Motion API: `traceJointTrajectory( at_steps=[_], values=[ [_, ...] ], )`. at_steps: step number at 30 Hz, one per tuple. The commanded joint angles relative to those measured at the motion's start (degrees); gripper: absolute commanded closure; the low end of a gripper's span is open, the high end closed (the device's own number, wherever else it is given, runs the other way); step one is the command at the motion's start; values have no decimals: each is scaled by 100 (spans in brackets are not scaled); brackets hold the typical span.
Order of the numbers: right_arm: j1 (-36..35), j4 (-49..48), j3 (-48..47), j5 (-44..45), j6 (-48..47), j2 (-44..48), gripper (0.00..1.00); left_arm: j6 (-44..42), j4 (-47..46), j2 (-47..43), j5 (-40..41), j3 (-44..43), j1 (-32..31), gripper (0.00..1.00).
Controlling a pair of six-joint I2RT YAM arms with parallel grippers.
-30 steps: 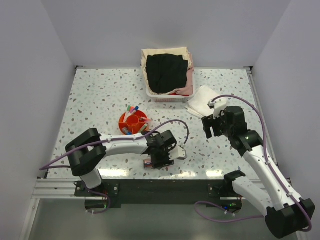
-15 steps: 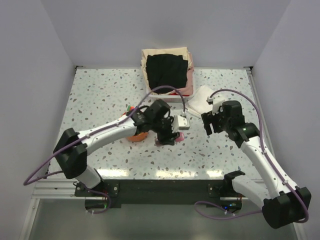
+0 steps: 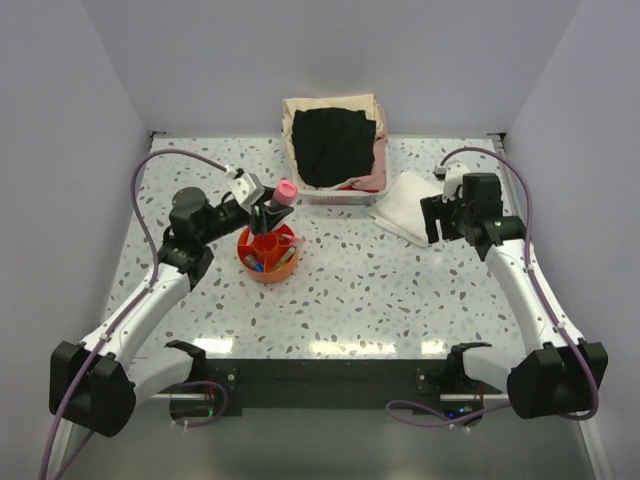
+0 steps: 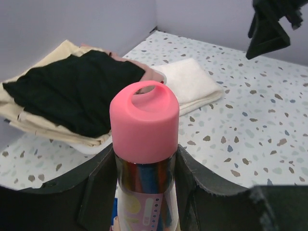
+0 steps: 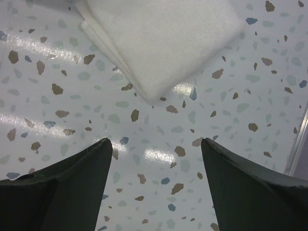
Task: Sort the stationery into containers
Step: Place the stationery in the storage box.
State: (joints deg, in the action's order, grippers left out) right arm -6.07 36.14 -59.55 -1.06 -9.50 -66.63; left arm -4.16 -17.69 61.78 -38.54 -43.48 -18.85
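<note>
My left gripper is shut on a pink-capped tube with a shiny multicoloured label, held upright high above the round orange tray. In the left wrist view the pink cap stands up between the two black fingers, which press on both sides of the tube. Several pens with coloured caps lie in the tray's compartments. My right gripper hangs open over bare table beside the folded white cloth, and nothing sits between its fingers.
A white basket with dark and pink clothes stands at the back, just behind the tray. The folded cloth lies right of it. The table's metal edge runs close by on the right.
The left arm swung from the near edge across the middle to the back left, carrying the pink-capped tube to above the tray. The right arm drew back towards the far right, still open.
</note>
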Motion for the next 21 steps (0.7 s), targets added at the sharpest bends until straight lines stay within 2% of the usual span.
traceJointTrajectory(
  at_steps=[1, 8, 21],
  values=[
    [202, 244, -505, -88, -192, -209, 22, 1311, -2289, -78, -74, 725, 636, 100],
    [202, 499, -1014, -123, -395, -684, 22, 1515, -2976, 36, 154, 1263, 848, 100],
    [193, 631, -1384, -79, -650, -1062, 22, 1454, -3548, 185, 312, 2212, 892, 100]
  ],
)
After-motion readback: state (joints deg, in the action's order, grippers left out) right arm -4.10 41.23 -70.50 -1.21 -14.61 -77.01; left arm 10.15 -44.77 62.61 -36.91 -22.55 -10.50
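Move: The left hand holds the pink-capped pen tube upright above the storage box, the round orange one. The box's middle lies about 5 cm to the hand's left, some 1 cm nearer the base and roughly 24 cm below. The cloth-filled basket stands about 22 cm ahead, 12 cm right and 19 cm down; the white towel lies about 12 cm ahead, 31 cm right and 28 cm down. From the right hand, the storage box is some 37 cm left, 2 cm back and 14 cm below. Still gripping the pink-capped pen tube between its fingers, the left hand brings it down over the storage box, about 7 cm lower and 4 to 5 cm to the left. The sideways swing comes mostly first, with a brief check in the descent before it sinks on; the wrist turns some 15 degrees, partly counter-clockwise, and the grip doesn't change. The empty right hand eases about 3 cm forward, above the table beside the towel. ##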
